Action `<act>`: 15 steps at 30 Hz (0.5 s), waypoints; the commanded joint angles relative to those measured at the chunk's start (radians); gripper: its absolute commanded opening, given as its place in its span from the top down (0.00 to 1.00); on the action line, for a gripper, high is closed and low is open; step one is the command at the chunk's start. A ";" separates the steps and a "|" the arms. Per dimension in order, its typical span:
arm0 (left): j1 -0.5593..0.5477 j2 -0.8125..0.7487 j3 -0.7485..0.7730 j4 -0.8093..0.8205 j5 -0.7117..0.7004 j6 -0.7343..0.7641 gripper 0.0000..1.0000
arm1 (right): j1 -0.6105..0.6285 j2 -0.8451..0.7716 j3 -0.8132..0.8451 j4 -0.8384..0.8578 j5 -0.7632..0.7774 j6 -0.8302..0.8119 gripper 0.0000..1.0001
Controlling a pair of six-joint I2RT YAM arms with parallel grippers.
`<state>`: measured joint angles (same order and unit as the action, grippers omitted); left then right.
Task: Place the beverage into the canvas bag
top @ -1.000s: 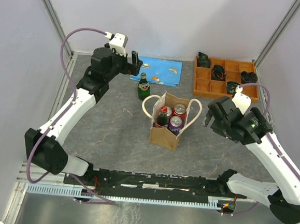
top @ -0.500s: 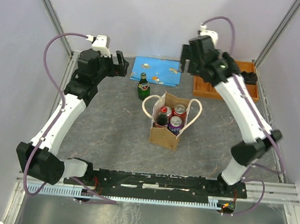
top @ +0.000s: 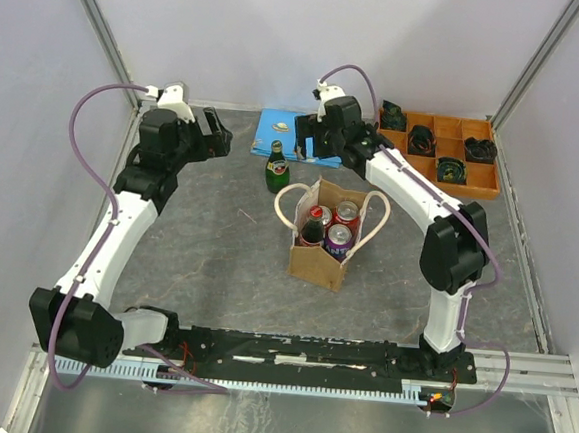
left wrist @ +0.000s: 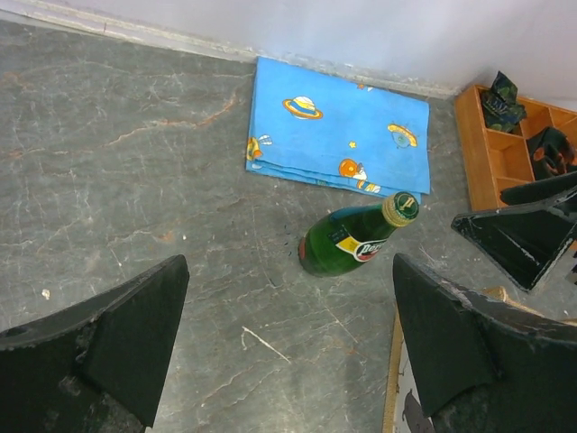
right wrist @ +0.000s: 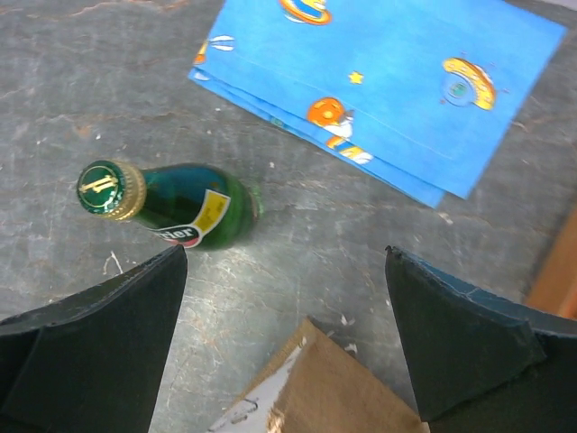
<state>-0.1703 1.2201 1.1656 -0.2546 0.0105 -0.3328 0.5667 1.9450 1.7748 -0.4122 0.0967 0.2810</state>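
Observation:
The beverage, a green glass bottle with a gold cap, stands upright on the grey table just behind the canvas bag. The tan bag stands upright with cream loop handles and holds three cans. My right gripper hovers open behind and right of the bottle, which shows in the right wrist view ahead of the left finger. The bag's corner lies below that gripper. My left gripper is open, left of the bottle and apart from it.
A folded blue cloth with cartoon prints lies at the back, behind the bottle. An orange compartment tray with dark items sits at the back right. Grey walls close in the table on three sides.
The right arm has swung from the right side across to the back middle, above the cloth near the bottle. The left arm has drawn back to the left. Bottle and bag have not moved.

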 commanded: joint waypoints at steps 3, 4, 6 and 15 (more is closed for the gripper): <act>0.014 -0.008 -0.024 0.056 0.029 -0.061 0.00 | 0.001 0.036 -0.066 0.281 -0.209 -0.123 0.01; 0.016 -0.002 -0.026 0.061 0.029 -0.065 0.00 | 0.000 0.046 -0.069 0.289 -0.234 -0.134 0.01; 0.018 0.007 -0.031 0.073 0.029 -0.071 0.00 | -0.001 0.063 -0.071 0.309 -0.302 -0.152 0.01; 0.020 0.048 -0.035 0.109 0.036 -0.075 0.00 | -0.004 0.127 -0.058 0.356 -0.506 -0.194 0.02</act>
<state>-0.1581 1.2552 1.1278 -0.2180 0.0303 -0.3706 0.5667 2.0609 1.7027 -0.1402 -0.2749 0.1318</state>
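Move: The green bottle stands about 9 cm to the right hand's left and 1 cm ahead, its middle some 10 cm lower. The canvas bag with the drinks in it is roughly 17 cm back and 6 cm to the right of that hand; the blue cloth lies about 13 cm straight ahead, flat on the table. From the left hand the bottle is about 7 cm ahead, 11 cm to the right and 19 cm below. The green bottle's neck is what the right hand closes in on: it sweeps left about 7 cm and sinks some 4 cm, turning counter-clockwise by roughly 25 degrees so that the wide-open fingers swing round to face the bottle from its right side. They stay open, and no touch can be made out. Clear of it all, the left hand sinks about 2 cm, open and empty. ##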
